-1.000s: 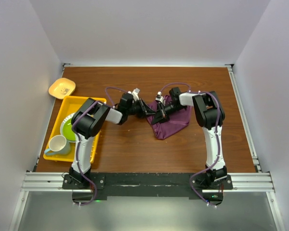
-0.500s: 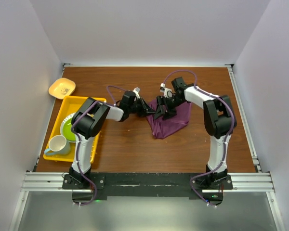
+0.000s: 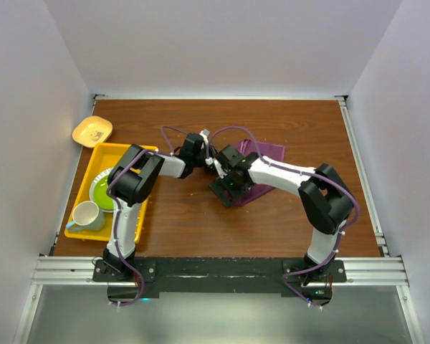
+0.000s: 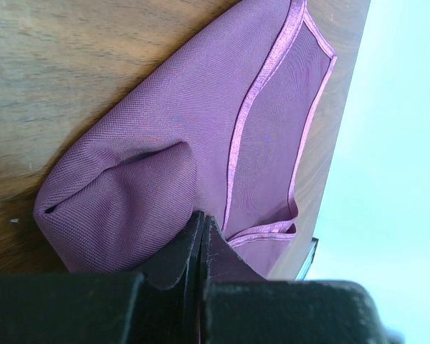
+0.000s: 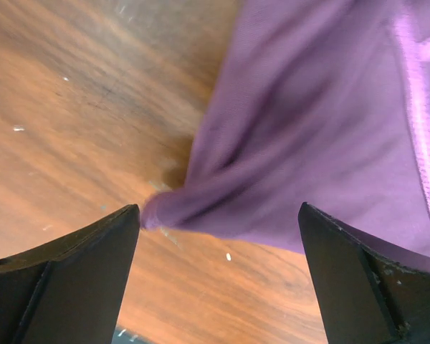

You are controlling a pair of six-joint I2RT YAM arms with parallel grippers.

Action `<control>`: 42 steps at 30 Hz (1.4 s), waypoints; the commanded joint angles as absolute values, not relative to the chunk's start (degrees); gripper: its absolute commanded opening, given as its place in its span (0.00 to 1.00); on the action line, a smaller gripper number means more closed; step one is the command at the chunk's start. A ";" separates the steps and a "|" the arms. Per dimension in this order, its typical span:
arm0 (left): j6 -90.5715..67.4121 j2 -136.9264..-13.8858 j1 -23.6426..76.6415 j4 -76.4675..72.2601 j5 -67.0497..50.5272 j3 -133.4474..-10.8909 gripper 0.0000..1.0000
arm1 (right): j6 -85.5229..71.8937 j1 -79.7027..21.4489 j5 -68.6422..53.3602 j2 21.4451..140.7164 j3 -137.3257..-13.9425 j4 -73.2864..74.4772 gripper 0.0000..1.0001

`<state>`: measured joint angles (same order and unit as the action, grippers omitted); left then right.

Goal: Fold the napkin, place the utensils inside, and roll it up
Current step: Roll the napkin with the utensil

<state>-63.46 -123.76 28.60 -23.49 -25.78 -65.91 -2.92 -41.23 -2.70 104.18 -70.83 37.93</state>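
The plum-purple napkin lies crumpled on the brown table, right of centre. My left gripper is at its left edge, and in the left wrist view the gripper is shut on a raised fold of the napkin. My right gripper hangs over the cloth's near-left corner. In the right wrist view it stands wide open, with the napkin corner lying between the fingers, untouched. No utensils are in view.
A yellow tray at the left holds a green plate and a white mug. A small yellow dish sits behind it. White walls enclose the table on three sides.
My right gripper has opened, let go of the napkin and turned and shifted a little from its left part to its near-left corner. The cloth has dropped flatter. The left gripper has held still.
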 commanded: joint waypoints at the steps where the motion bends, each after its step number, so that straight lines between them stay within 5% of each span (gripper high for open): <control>1: -60.56 -128.49 27.69 -13.97 -20.92 -64.69 0.00 | -0.71 -44.38 12.47 102.21 -70.31 31.20 0.92; 9: -61.00 -130.07 27.69 -13.80 -22.06 -66.62 0.00 | -0.35 -45.00 14.33 107.13 -72.24 31.37 0.70; 20: -58.62 -131.92 27.25 -11.07 -24.43 -70.14 0.00 | -1.05 -35.96 -8.75 109.16 -73.92 34.28 0.06; 29: -56.70 -133.15 25.58 -9.94 -27.33 -72.50 0.00 | -5.70 -22.33 -38.64 115.13 -70.75 31.47 0.00; 35: -51.77 -132.28 25.40 -6.24 -29.26 -76.90 0.00 | -11.06 -20.39 -44.65 121.71 -69.70 27.69 0.00; 42: -45.97 -126.04 24.17 -3.77 -29.26 -80.15 0.31 | -11.16 -19.43 -44.21 125.33 -70.49 30.41 0.00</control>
<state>-54.39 -128.46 26.37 -10.11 -34.30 -78.98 -12.12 -19.09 -50.54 120.97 -72.47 27.22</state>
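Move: The right hand hovers wide open just short of the napkin roll's near end, which lies about 3 cm ahead, 1 cm to its left and 2 cm below. The napkin's flat part spreads some 12 cm ahead and 11 cm to the right of this hand, about 3 cm down. From the left hand, its closed fingers already at the farther part of the roll, that near end is roughly 9 cm back, 6 cm to the right and 1 cm lower. The right hand goes forward about 3 cm and slightly down onto the near end of the napkin roll and shuts its fingers on the cloth, then keeps the pinch while easing a little farther forward and right and returning back and left, tipping over by some 50 degrees until the fingers point left and back, and ending a couple of centimetres lower. The left hand stays shut at the farther part of the roll as it creeps about 1.5 cm forward, then turns a little clockwise, begins to part its fingers and starts to rise. ##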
